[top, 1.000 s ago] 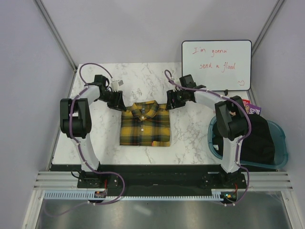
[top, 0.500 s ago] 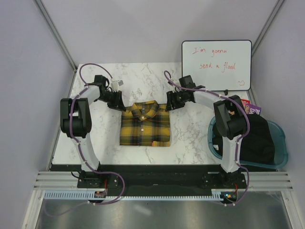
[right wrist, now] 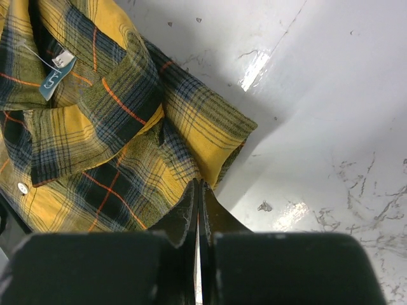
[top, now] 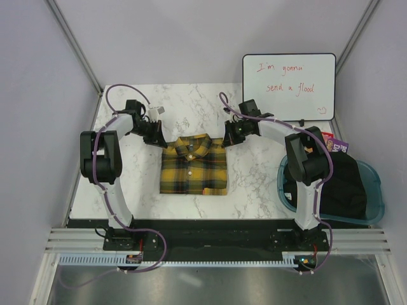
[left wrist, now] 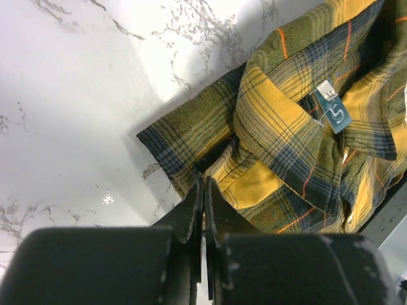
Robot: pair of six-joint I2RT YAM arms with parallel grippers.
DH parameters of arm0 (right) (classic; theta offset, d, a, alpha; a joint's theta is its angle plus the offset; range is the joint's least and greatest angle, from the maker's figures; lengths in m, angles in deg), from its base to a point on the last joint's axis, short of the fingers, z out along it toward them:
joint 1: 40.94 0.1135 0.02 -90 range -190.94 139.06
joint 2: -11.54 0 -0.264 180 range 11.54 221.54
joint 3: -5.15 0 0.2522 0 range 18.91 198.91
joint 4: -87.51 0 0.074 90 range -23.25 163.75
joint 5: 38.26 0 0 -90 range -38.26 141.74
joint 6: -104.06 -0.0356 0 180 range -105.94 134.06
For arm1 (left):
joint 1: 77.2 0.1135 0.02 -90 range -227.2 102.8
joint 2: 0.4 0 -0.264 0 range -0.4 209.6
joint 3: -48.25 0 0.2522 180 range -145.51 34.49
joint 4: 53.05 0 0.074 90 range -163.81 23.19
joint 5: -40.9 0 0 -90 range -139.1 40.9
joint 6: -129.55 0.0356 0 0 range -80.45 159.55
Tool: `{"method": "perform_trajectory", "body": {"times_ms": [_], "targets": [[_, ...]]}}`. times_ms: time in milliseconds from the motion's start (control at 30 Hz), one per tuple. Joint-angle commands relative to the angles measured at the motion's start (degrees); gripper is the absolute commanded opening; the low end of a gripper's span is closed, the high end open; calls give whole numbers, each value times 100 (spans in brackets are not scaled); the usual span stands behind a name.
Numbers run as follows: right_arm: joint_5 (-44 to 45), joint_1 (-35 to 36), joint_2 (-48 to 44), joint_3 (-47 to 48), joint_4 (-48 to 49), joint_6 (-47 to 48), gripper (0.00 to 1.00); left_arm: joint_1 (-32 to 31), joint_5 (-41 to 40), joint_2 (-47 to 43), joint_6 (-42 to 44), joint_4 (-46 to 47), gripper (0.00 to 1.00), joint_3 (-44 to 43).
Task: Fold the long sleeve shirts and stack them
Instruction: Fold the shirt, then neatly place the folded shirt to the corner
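Observation:
One long sleeve shirt (top: pixel 194 166), yellow-and-black plaid, lies folded into a rectangle in the middle of the marble table (top: pixel 191 105), collar toward the back. My left gripper (top: pixel 161 141) is at its back left shoulder corner. In the left wrist view the jaws (left wrist: pixel 203 182) are pressed together on the edge of the plaid fabric (left wrist: pixel 286 127). My right gripper (top: pixel 226 140) is at the back right shoulder corner. Its jaws (right wrist: pixel 199 183) are likewise shut, pinching the cloth's edge (right wrist: pixel 95 127). A small teal tag shows inside the collar (left wrist: pixel 334 111).
A whiteboard (top: pixel 289 86) with red handwriting leans at the back right. A teal bin (top: pixel 376 198) holding dark clothing (top: pixel 343 184) stands off the table's right side, with a colourful packet (top: pixel 336 145) behind it. Bare marble surrounds the shirt.
Both grippers have closed at the shirt's shoulder corners; a second ago their jaws stood partly open. The arms and the shirt have hardly shifted.

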Motion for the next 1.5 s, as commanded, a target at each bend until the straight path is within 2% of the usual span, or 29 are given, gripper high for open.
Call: {"method": "perform_trajectory", "body": {"times_ms": [0, 233, 500, 667, 733, 767, 800, 867, 900, 933, 967, 1000, 1067, 1100, 1133, 1167, 1200, 1233, 1267, 1300, 1333, 1400, 1467], "targets": [[-121, -21, -316, 323, -86, 76, 0, -1, 210, -562, 130, 108, 2, -57], [441, -47, -502, 420, -34, 375, 0, -1, -123, -1055, 368, 590, 2, 224], [1082, -38, 464, 921, 317, 376, 0, -1, -949, 244, 148, 758, 2, -496], [1399, -38, 650, 1026, 599, 209, 0, -1, -1179, 606, -1, 794, 3, -839], [1330, -38, 536, 1149, 555, 103, 9, -1, -1048, 406, -45, 802, 20, -822], [1277, -47, 414, 1149, 520, 60, 14, 173, -673, 274, -54, 820, 27, -787], [1102, -56, 117, 1149, 502, -37, 28, 262, -469, 107, -106, 846, 40, -638], [865, -82, -253, 1097, 450, -169, 47, 341, 31, -586, -325, 890, 49, -436], [759, -82, -647, 975, 432, -300, 62, 368, 182, -885, -396, 890, 55, -191], [480, -82, -860, 887, 423, -362, 67, 359, 401, -1401, -458, 890, 59, -41], [346, -73, -1062, 764, 423, -450, 71, 324, 508, -1711, -667, 916, 74, 152], [180, -73, -1386, 519, 423, -581, 77, 202, 544, -1957, -800, 951, 87, 528], [-269, -56, -1652, 211, 432, -933, 80, -105, 325, -2588, -1159, 952, 85, 873], [-410, -38, -1844, -96, 432, -1047, 81, -446, 116, -2767, -1179, 952, 88, 1206], [-541, 23, -1925, -264, 441, -1275, 82, -684, -496, -2942, -1431, 1004, 98, 1357], [-752, 58, -2056, -631, 484, -1338, 86, -974, -928, -3127, -1590, 1005, 99, 1471], [-762, 85, -2118, -809, 502, -1356, 87, -1629, -1376, -3181, -1644, 970, 99, 1612], [-745, 102, -2188, -1002, 546, -1295, 88, -1966, -2129, -3208, -1749, 952, 99, 1674], [-606, 102, -2320, -1265, 555, -1251, 91, -2274, -2502, -3156, -1863, 969, 99, 1762], [-526, 76, -2364, -1346, 529, -1190, 93, -2843, -2828, -3059, -1908, 952, 99, 1754], [-473, -28, -2417, -1390, 459, -1145, 97, -3110, -3423, -2954, -1900, 926, 99, 1736], [-350, -169, -2496, -1391, 380, -1066, 98, -3706, -3796, -2516, -1742, 934, 99, 1614], [-236, -363, -2601, -1295, 221, -909, 98, -3964, -4297, -2103, -1540, 899, 99, 1351]]}}
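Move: About 7 cm back and 10 cm to the right of the left hand lies the middle of the folded shirt, whose left shoulder corner is already pinched; the right hand grips the other shoulder, with that same middle 7 cm back and 11 cm left. The collar stands level between them, 10 cm right of the left hand. The hem's near right corner lies 18 cm back and 22 cm right of it. All is some 2 cm below. Still pinching the shoulder corners, both arms lift a few centimetres and carry them about 5 cm forward, then lower them to the table and open wide to let go. Both then rise steeply off the cloth and draw back; the left swings some 17 cm right over the shirt, sinking again towards its near right hem corner, while the right, also sinking again, hangs open above the right side. ##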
